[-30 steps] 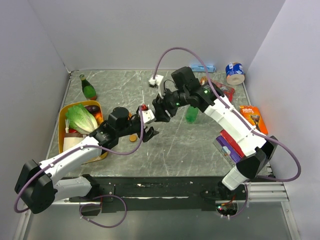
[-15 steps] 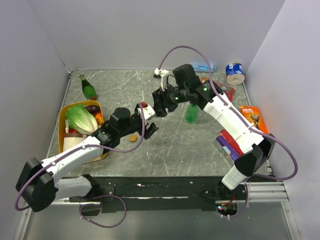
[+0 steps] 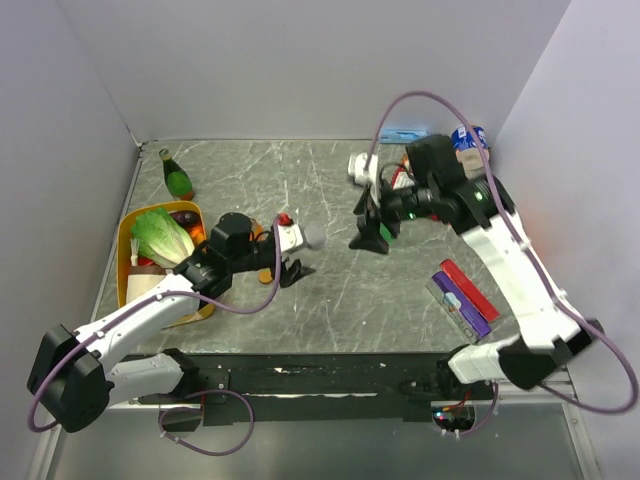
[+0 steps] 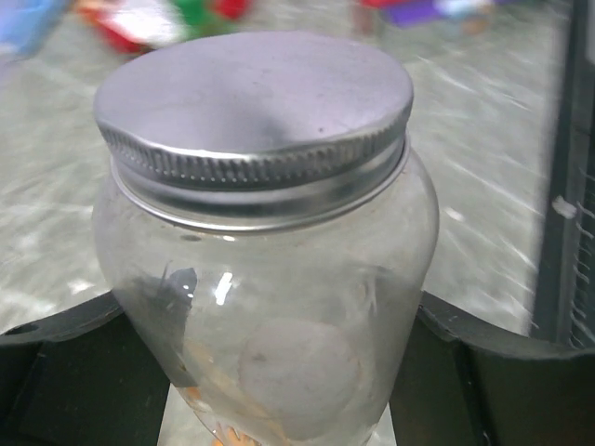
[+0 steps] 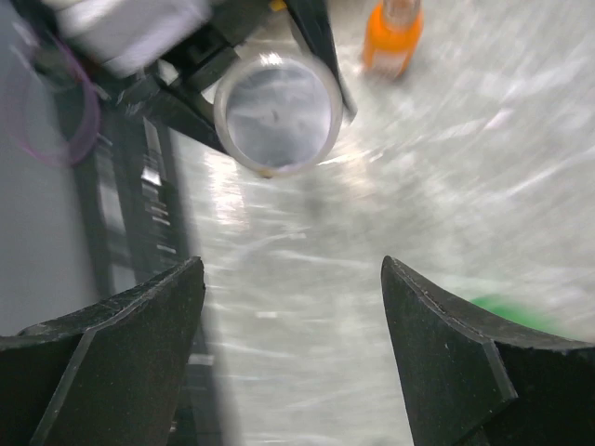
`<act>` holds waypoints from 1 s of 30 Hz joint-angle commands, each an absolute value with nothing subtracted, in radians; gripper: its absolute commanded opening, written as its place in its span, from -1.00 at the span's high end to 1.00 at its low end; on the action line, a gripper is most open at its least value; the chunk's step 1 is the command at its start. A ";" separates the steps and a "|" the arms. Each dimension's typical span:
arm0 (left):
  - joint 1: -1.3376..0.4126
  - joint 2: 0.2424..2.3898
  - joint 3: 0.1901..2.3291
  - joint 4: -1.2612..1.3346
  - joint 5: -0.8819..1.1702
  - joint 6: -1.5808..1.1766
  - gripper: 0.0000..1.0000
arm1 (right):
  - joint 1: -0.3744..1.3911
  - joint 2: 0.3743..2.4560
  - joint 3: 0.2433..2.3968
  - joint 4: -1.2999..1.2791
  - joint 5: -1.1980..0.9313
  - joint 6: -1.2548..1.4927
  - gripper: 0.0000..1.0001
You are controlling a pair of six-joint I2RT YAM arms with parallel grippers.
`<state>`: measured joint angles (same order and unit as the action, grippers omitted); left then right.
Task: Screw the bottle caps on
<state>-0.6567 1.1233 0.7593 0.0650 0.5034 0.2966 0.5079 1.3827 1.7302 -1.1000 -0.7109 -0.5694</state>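
My left gripper [image 3: 303, 243] is shut on the clear bottle [image 4: 279, 307], its black fingers [image 4: 74, 372] pressing both sides of the body. A silvery ridged cap [image 4: 256, 121] sits on the bottle's neck; in the top view this cap [image 3: 313, 236] points to the right. My right gripper [image 3: 370, 236] hangs open a short way to the right, nothing between its fingers [image 5: 112, 353]. Its camera looks at the cap [image 5: 279, 111] end on. The green bottle [image 3: 387, 229] stands just behind the right gripper, mostly hidden. The orange bottle [image 5: 395, 32] stands beyond the left gripper.
A yellow tray [image 3: 125, 250] with a lettuce [image 3: 160, 238] lies at the left. A dark-green bottle with red near its base stands at the back left. A blue and white can [image 3: 468, 145] lies at the back right, and flat purple and red boxes [image 3: 460, 295] at the right.
My right gripper has let go of the clear bottle's top, opened wider and drawn back to the right. The left gripper still holds the bottle, shifted slightly.
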 commanded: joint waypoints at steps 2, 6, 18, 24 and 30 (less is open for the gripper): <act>-0.653 1.146 0.862 -0.097 0.770 0.462 0.98 | 0.630 1.267 1.643 -0.983 -0.666 -1.000 -0.73; -0.653 1.161 0.897 -0.143 0.782 0.537 0.98 | 0.701 1.284 1.634 -0.956 -0.630 -1.037 -0.76; -0.653 1.157 0.914 -0.183 0.798 0.592 0.98 | 0.765 1.331 1.629 -0.966 -0.647 -1.071 -0.72; -0.655 1.163 0.925 -0.189 0.801 0.609 0.98 | 0.772 1.356 1.647 -1.019 -0.672 -1.120 -0.69; -0.653 1.169 0.933 -0.186 0.801 0.607 0.98 | 0.782 1.391 1.674 -1.062 -0.687 -1.135 -0.64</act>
<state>-0.6559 1.1625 0.8860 -0.2073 0.7563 0.5838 0.7689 1.3735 1.6234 -1.0344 -0.6579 -1.1149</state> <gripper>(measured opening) 0.776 0.839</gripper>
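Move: To the right hand's left, about 8 cm off, roughly level fore-and-aft and some 3 cm lower, is the metal lid of the jar that the left hand holds. From the left hand, the lid lies about 6 cm above, 3 cm to the right and 1 cm ahead. Far below the right hand on the table, the green bottle stands about 9 cm to its right, the orange bottle some 20 cm to its left, both about level with it fore-and-aft. Coming back for another grip on the lid, the open right hand first draws back 3.5 cm while rising slightly, then goes left about 5 cm and sinks, its wrist rolling and swinging counter-clockwise some 30 degrees to line up with the lid; the fingers stay open. The left hand keeps its hold on the jar, drawing it back about 4 cm and turning it clockwise. ##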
